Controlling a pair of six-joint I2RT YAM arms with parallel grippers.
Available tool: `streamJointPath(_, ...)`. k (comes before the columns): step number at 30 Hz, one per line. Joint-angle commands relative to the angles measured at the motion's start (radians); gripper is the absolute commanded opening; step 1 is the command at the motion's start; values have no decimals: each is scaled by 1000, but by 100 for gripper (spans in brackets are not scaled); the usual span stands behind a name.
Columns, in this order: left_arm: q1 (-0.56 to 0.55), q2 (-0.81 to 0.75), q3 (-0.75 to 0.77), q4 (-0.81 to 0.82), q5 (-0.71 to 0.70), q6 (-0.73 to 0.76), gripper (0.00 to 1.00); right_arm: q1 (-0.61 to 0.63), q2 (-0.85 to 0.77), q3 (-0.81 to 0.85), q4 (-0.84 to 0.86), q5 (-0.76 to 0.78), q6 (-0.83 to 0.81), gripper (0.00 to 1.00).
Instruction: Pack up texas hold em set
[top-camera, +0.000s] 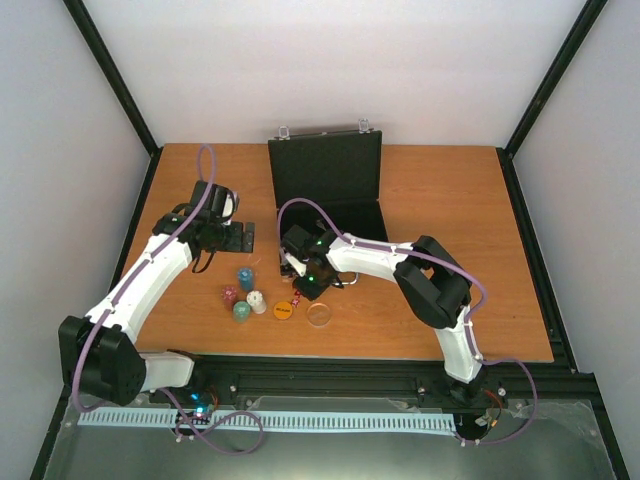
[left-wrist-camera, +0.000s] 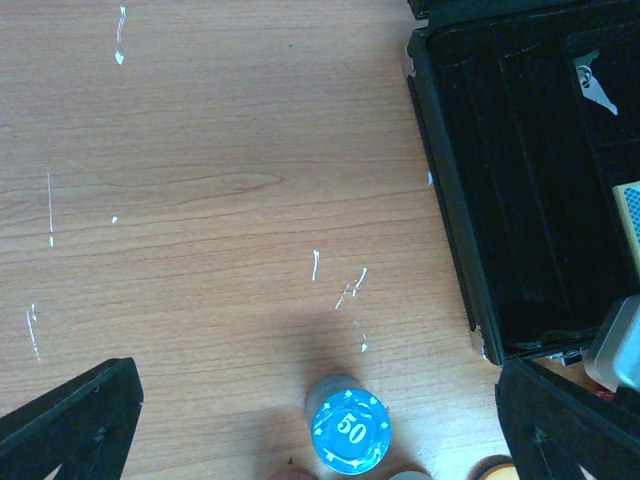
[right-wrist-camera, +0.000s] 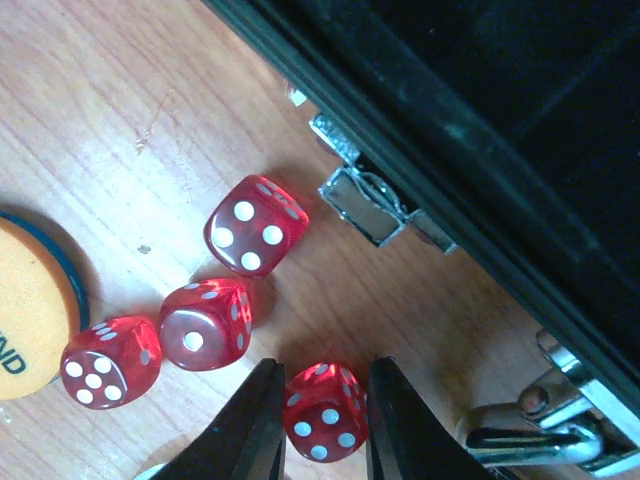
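Note:
The black briefcase (top-camera: 327, 175) lies open at the table's middle back, its lid upright. In front of it stand blue (top-camera: 245, 278), red (top-camera: 229, 295), green (top-camera: 241, 311) and white (top-camera: 257, 301) chip stacks, an orange disc (top-camera: 284, 310) and a clear disc (top-camera: 320, 315). My right gripper (right-wrist-camera: 322, 420) is shut on a red die (right-wrist-camera: 325, 410) on the wood just outside the case's edge (right-wrist-camera: 480, 120). Three other red dice (right-wrist-camera: 205, 323) lie beside it, next to the orange disc (right-wrist-camera: 25, 310). My left gripper (left-wrist-camera: 320, 400) hangs open over the blue chip stack (left-wrist-camera: 349, 431). A blue-yellow card deck (left-wrist-camera: 630, 215) lies inside the case (left-wrist-camera: 520, 180).
The case's silver latch (right-wrist-camera: 365, 205) and handle (right-wrist-camera: 540, 430) stick out toward the dice. Bare wood (left-wrist-camera: 200, 180) stretches left of the case. Black frame posts edge the table on both sides.

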Motion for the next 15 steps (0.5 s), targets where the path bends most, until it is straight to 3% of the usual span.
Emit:
streamJointPath(1, -3, 6, 15, 3, -12, -1, 100, 12, 23, 19, -15, 24, -16, 10)
streamJointPath(8, -3, 13, 19, 3, -14, 4, 100, 9, -50, 127, -127, 26, -14, 7)
streamJointPath(15, -4, 23, 14, 12, -4, 0, 100, -45, -65, 245, -219, 127, 56, 8)
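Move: The right hand already has a red die pinched on the table; the open case it is bound for has its tray's middle about 13 cm ahead and 6 cm to the right, a centimetre or so higher, with the card deck inside some 10 cm ahead and 6 cm right. Two loose dice lie 2 cm left, level with it, and 3 cm left, 2 cm ahead. From the left hand, the tray's middle is roughly 6 cm ahead, 23 cm right and 14 cm below. Keeping its pinch on the red die, the right hand lifts straight up off the table, slowly at first and then faster, about 6 cm in all. In the second half of the rise it also eases some 2 cm forward, towards the near rim of the open case, with the fingers still pointing nearly straight down and their gap unchanged. ##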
